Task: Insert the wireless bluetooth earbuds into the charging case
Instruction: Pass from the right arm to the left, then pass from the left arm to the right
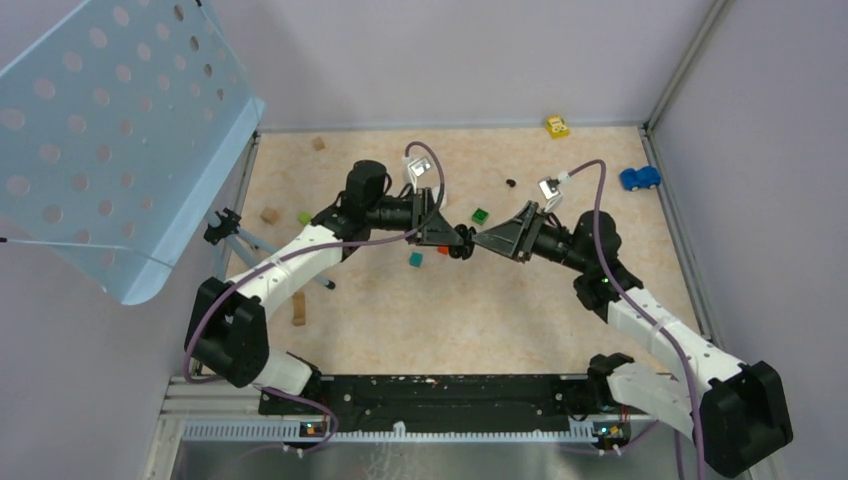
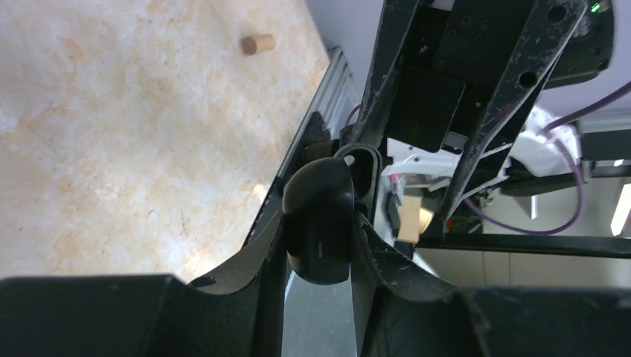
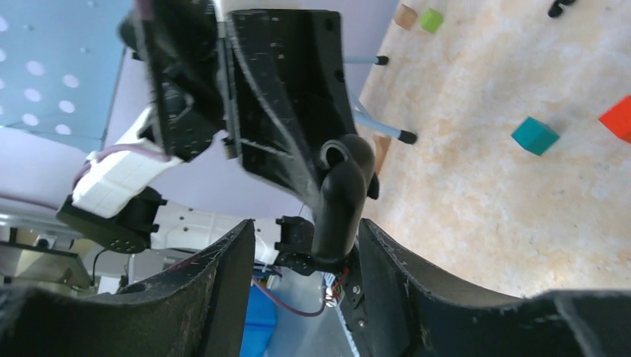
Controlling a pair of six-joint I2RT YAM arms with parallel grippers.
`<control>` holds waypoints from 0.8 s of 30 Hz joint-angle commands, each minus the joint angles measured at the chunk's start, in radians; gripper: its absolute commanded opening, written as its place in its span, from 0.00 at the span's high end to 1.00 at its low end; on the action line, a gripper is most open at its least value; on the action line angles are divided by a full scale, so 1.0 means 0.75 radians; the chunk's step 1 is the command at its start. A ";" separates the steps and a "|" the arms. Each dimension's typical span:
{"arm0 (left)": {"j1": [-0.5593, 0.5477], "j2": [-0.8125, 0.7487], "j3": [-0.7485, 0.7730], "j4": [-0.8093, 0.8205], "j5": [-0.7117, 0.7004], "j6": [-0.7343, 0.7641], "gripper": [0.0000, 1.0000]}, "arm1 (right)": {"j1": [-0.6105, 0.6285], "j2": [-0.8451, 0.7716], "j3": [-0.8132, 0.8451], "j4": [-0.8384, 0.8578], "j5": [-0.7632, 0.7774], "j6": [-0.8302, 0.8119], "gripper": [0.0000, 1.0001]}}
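Observation:
My left gripper (image 2: 321, 230) is shut on the black charging case (image 2: 320, 216) and holds it in the air over the middle of the table (image 1: 560, 330). The case's open socket (image 2: 364, 169) faces my right gripper, with a small white bit at its rim. My right gripper (image 3: 305, 242) is open, its fingers either side of the case's end (image 3: 341, 195), which lies close to the right-hand finger (image 3: 387, 253). In the top view the two grippers meet tip to tip: left (image 1: 452, 238), right (image 1: 480, 241). One black earbud (image 1: 511, 183) lies on the table behind them. The other earbuds are out of view.
Small cubes lie around: green (image 1: 481, 214), teal (image 1: 415, 259), light green (image 1: 303, 217), and wooden blocks (image 1: 268, 214). A yellow toy car (image 1: 557, 126) and a blue one (image 1: 639, 178) sit at the back right. A perforated blue panel (image 1: 110, 130) on a tripod overhangs the left side.

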 commanded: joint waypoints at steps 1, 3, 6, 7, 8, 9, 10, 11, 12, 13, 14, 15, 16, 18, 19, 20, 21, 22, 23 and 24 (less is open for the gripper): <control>0.064 -0.036 -0.088 0.422 0.198 -0.261 1.00 | -0.046 -0.062 -0.064 0.333 -0.095 0.135 0.47; 0.082 -0.031 -0.135 0.607 0.278 -0.394 1.00 | -0.057 -0.058 -0.099 0.517 -0.127 0.212 0.47; 0.096 -0.017 -0.188 0.858 0.333 -0.569 1.00 | -0.057 -0.036 -0.105 0.662 -0.166 0.259 0.47; 0.098 -0.010 -0.203 0.931 0.344 -0.614 1.00 | -0.057 -0.033 -0.101 0.683 -0.174 0.263 0.47; 0.101 -0.003 -0.211 0.998 0.355 -0.666 1.00 | -0.058 -0.025 -0.094 0.688 -0.179 0.261 0.47; 0.102 0.006 -0.218 1.063 0.363 -0.710 1.00 | -0.058 -0.018 -0.088 0.694 -0.184 0.261 0.47; 0.102 0.015 -0.221 1.122 0.371 -0.750 1.00 | -0.058 -0.012 -0.083 0.707 -0.188 0.262 0.47; 0.101 0.028 -0.224 1.175 0.378 -0.792 1.00 | -0.056 -0.001 -0.077 0.714 -0.194 0.264 0.47; 0.101 0.038 -0.228 1.225 0.381 -0.826 1.00 | -0.056 0.010 -0.070 0.721 -0.193 0.264 0.47; 0.101 0.046 -0.235 1.271 0.384 -0.861 1.00 | -0.056 0.021 -0.062 0.734 -0.196 0.267 0.47; 0.101 0.053 -0.236 1.308 0.382 -0.889 1.00 | -0.055 0.033 -0.051 0.743 -0.197 0.271 0.47; 0.101 0.059 -0.239 1.337 0.383 -0.909 1.00 | -0.054 0.044 -0.040 0.742 -0.198 0.274 0.47; 0.101 0.063 -0.239 1.372 0.382 -0.928 1.00 | -0.052 0.052 -0.027 0.733 -0.199 0.269 0.47; 0.101 0.066 -0.238 1.381 0.380 -0.940 1.00 | -0.047 0.062 -0.011 0.727 -0.185 0.257 0.46; 0.102 0.064 -0.238 1.381 0.379 -0.940 1.00 | -0.042 0.066 0.000 0.726 -0.180 0.253 0.46; 0.102 0.064 -0.238 1.379 0.378 -0.938 1.00 | -0.036 0.073 0.011 0.718 -0.174 0.248 0.46; 0.102 0.063 -0.239 1.378 0.377 -0.938 1.00 | -0.029 0.080 0.025 0.706 -0.171 0.236 0.46; 0.103 0.063 -0.239 1.375 0.376 -0.937 1.00 | -0.016 0.088 0.039 0.695 -0.166 0.223 0.46; 0.102 0.065 -0.240 1.375 0.374 -0.936 1.00 | 0.003 0.097 0.051 0.681 -0.159 0.209 0.46; 0.101 0.065 -0.239 1.376 0.373 -0.935 1.00 | 0.015 0.103 0.059 0.676 -0.150 0.206 0.46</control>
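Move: The open charging case is already between the left fingertips, its middle about 1 cm to the right of that hand's point; from the right hand it lies some 3 cm to the left and level. Down on the table, roughly 24 cm below the left hand, the red cube is about 3 cm ahead and 3 cm left, and the green cube about 9 cm ahead and 5 cm right. Both hands rise about 6 cm, left gripping the case and tipping fingertips up some 20 degrees, right staying open. ##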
